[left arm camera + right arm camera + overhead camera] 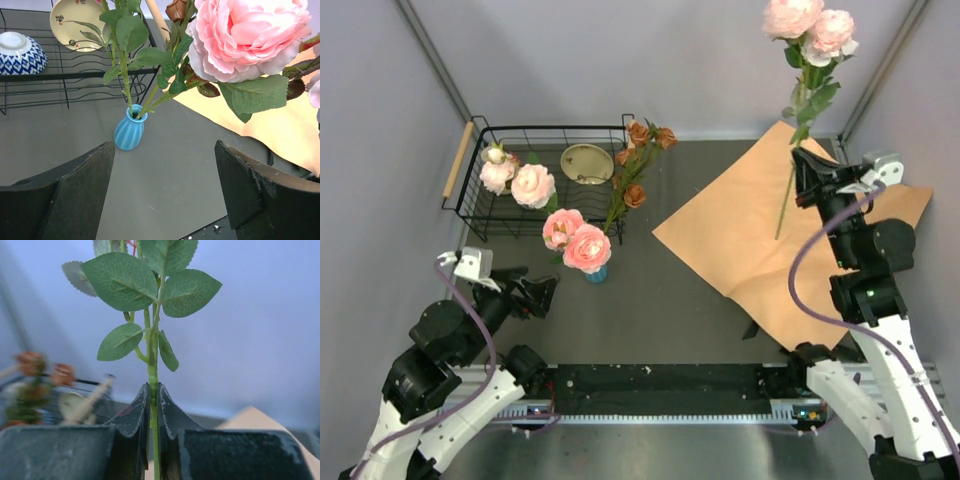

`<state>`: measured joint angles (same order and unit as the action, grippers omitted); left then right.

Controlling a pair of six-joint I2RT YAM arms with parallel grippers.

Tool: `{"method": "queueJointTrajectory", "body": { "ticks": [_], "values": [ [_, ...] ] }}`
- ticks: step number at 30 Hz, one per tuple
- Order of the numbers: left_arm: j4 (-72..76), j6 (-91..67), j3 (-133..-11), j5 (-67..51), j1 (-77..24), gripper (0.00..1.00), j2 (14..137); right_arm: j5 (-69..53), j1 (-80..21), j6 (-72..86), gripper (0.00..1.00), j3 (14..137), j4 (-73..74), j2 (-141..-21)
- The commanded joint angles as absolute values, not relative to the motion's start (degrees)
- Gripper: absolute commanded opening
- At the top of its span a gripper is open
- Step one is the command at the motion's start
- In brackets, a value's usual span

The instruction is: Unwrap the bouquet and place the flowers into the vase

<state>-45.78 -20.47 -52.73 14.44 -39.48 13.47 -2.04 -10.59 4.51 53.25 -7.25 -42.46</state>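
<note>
The teal ribbed vase (596,272) (129,132) stands on the dark table and holds several flowers: pink peonies (578,240) (250,37) and rust-orange roses (640,150). My left gripper (545,293) (165,190) is open just left of the vase, and nothing is between its fingers. My right gripper (807,165) (153,395) is raised at the right and shut on the green stem (152,375) of a pink peony flower (810,30), which stands upright. The bouquet's orange-tan paper (740,230) (280,125) lies spread flat under the right arm.
A black wire basket (485,215) with a wooden handle (458,160) sits behind the vase. It holds a cream plate (587,163) (77,17) and a blue-and-white bowl (20,52). Grey walls close in the back and both sides.
</note>
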Motion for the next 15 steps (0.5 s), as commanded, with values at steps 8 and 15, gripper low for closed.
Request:
{"method": "queueJointTrajectory", "body": {
  "ticks": [8, 15],
  "values": [
    [-42.01, -23.2, -49.75, 15.47, -39.64, 0.86, 12.66, -9.58, -51.84, -6.58, 0.0, 51.51, -53.89, -53.33],
    [-42.98, -24.61, -48.52, 16.26, -39.55, 0.86, 11.69, -3.35, -63.8, -14.41, 0.0, 54.4, -82.31, -73.89]
  ]
}}
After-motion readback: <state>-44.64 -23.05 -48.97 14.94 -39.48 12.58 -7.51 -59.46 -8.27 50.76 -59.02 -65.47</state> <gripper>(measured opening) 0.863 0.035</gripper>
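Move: The right hand holds the last pink flowers high over the table; the vase they are bound for stands about 37 cm to its left, 2 cm back and 38 cm below. Pink roses already in the vase sit some 5 cm back and 38 cm left, orange roses 13 cm ahead and 27 cm left, and the wire basket 20 cm ahead and 47 cm left. From the idle left hand the vase is about 14 cm ahead, 7 cm right, 26 cm down. Left in a fast sweep of some 26 cm, drawing back about 12 cm and rising slightly, the right arm carries the held pink flowers from above the paper towards the vase. The wrist swings counter-clockwise roughly 45 degrees and tilts up about 30, so the fingers end pointing left and upward, still shut on the stem. The open left hand sinks about 2 cm. ##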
